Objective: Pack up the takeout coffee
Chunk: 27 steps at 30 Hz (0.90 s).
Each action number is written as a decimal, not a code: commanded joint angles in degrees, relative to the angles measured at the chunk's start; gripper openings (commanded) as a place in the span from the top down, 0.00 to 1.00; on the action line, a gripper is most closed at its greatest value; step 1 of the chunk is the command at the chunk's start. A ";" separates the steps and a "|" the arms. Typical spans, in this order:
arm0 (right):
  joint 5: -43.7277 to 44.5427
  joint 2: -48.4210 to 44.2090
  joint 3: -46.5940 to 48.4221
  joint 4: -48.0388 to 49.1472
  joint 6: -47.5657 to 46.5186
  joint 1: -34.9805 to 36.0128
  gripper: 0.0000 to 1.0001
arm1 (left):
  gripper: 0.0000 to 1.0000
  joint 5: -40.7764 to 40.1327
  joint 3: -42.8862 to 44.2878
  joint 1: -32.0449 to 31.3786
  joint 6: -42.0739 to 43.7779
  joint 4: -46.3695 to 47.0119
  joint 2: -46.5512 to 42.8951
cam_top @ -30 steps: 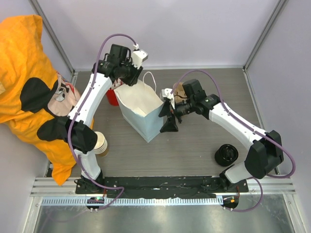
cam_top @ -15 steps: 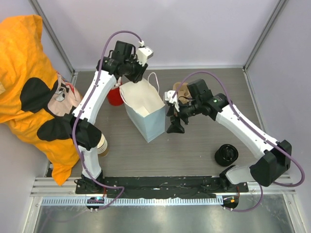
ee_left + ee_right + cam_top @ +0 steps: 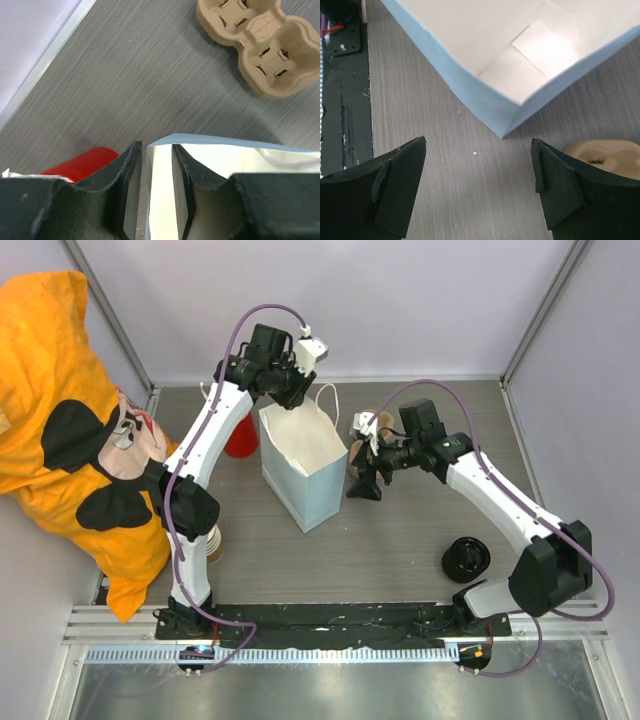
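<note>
The takeout coffee is out of view. A pale blue paper bag (image 3: 300, 475) stands open in the middle of the table. My left gripper (image 3: 291, 398) sits at its far rim, one finger inside and one outside, part open around the bag wall (image 3: 225, 160). In the left wrist view the left gripper (image 3: 156, 147) straddles that pale edge. My right gripper (image 3: 366, 480) hovers well above the table just right of the bag, open and holding nothing. In the right wrist view the right gripper (image 3: 478, 141) frames bare table below the bag's corner (image 3: 475, 97).
A tan cardboard cup carrier (image 3: 359, 450) (image 3: 260, 45) lies behind the right gripper. A red cup (image 3: 238, 440) (image 3: 85, 162) stands left of the bag. Stacked paper cups (image 3: 213, 545) sit near the left arm. Black lids (image 3: 466, 558) lie front right. Orange fabric (image 3: 60, 390) fills the left side.
My left gripper moved right and farther back, taking the bag's rim along; the bag shifted right. The open right gripper backed off to the right.
</note>
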 commanded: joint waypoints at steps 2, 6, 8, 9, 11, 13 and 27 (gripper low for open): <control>-8.27 4.14 -0.31 14.56 10.37 0.86 0.10 | 0.66 0.75 1.74 -0.16 -0.06 3.04 -0.69; -11.00 4.68 0.92 14.39 12.14 3.06 0.10 | 0.65 0.93 1.48 -0.16 0.03 3.48 -1.05; -12.93 4.59 0.84 14.21 13.54 3.50 0.10 | 0.64 0.75 1.48 -0.25 0.03 3.57 -1.05; -13.55 4.50 0.84 13.95 13.89 4.03 0.10 | 0.62 0.58 1.48 -0.25 0.12 3.66 -0.96; -15.05 4.15 0.58 12.28 13.81 4.73 0.10 | 0.60 0.31 1.39 -0.16 -0.06 3.92 -0.87; -15.40 3.45 0.66 9.48 12.85 6.40 0.10 | 0.57 -0.30 1.83 -0.25 -0.15 4.18 -0.52; -11.45 6.17 2.68 12.36 15.12 11.94 0.10 | 0.35 0.14 4.90 -2.36 0.12 3.39 1.50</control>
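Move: The light-blue bag stands with its middle about 11 cm to the right hand's left, some 7 cm ahead and 9 cm below; its nearest rim corner is just beyond the open fingers. The drink tray lies about 20 cm ahead of that hand, 4 cm to its right and 19 cm below. From the left hand, at the far rim, the bag's middle is 8 cm back, 3 cm right and 13 cm below; the red straw cup is 11 cm left, 3 cm ahead and 20 cm below. The bag's near end is pushed to the left by the wide-open right hand, which first edges forward and left with a slight dip, then sweeps back and left around the near right corner, ending about 7 cm left and 6 cm back, its wrist turned some 20 degrees, partly counter-clockwise. The left hand stays at the far rim, opens its fingers clearly and drifts a little to the right. ##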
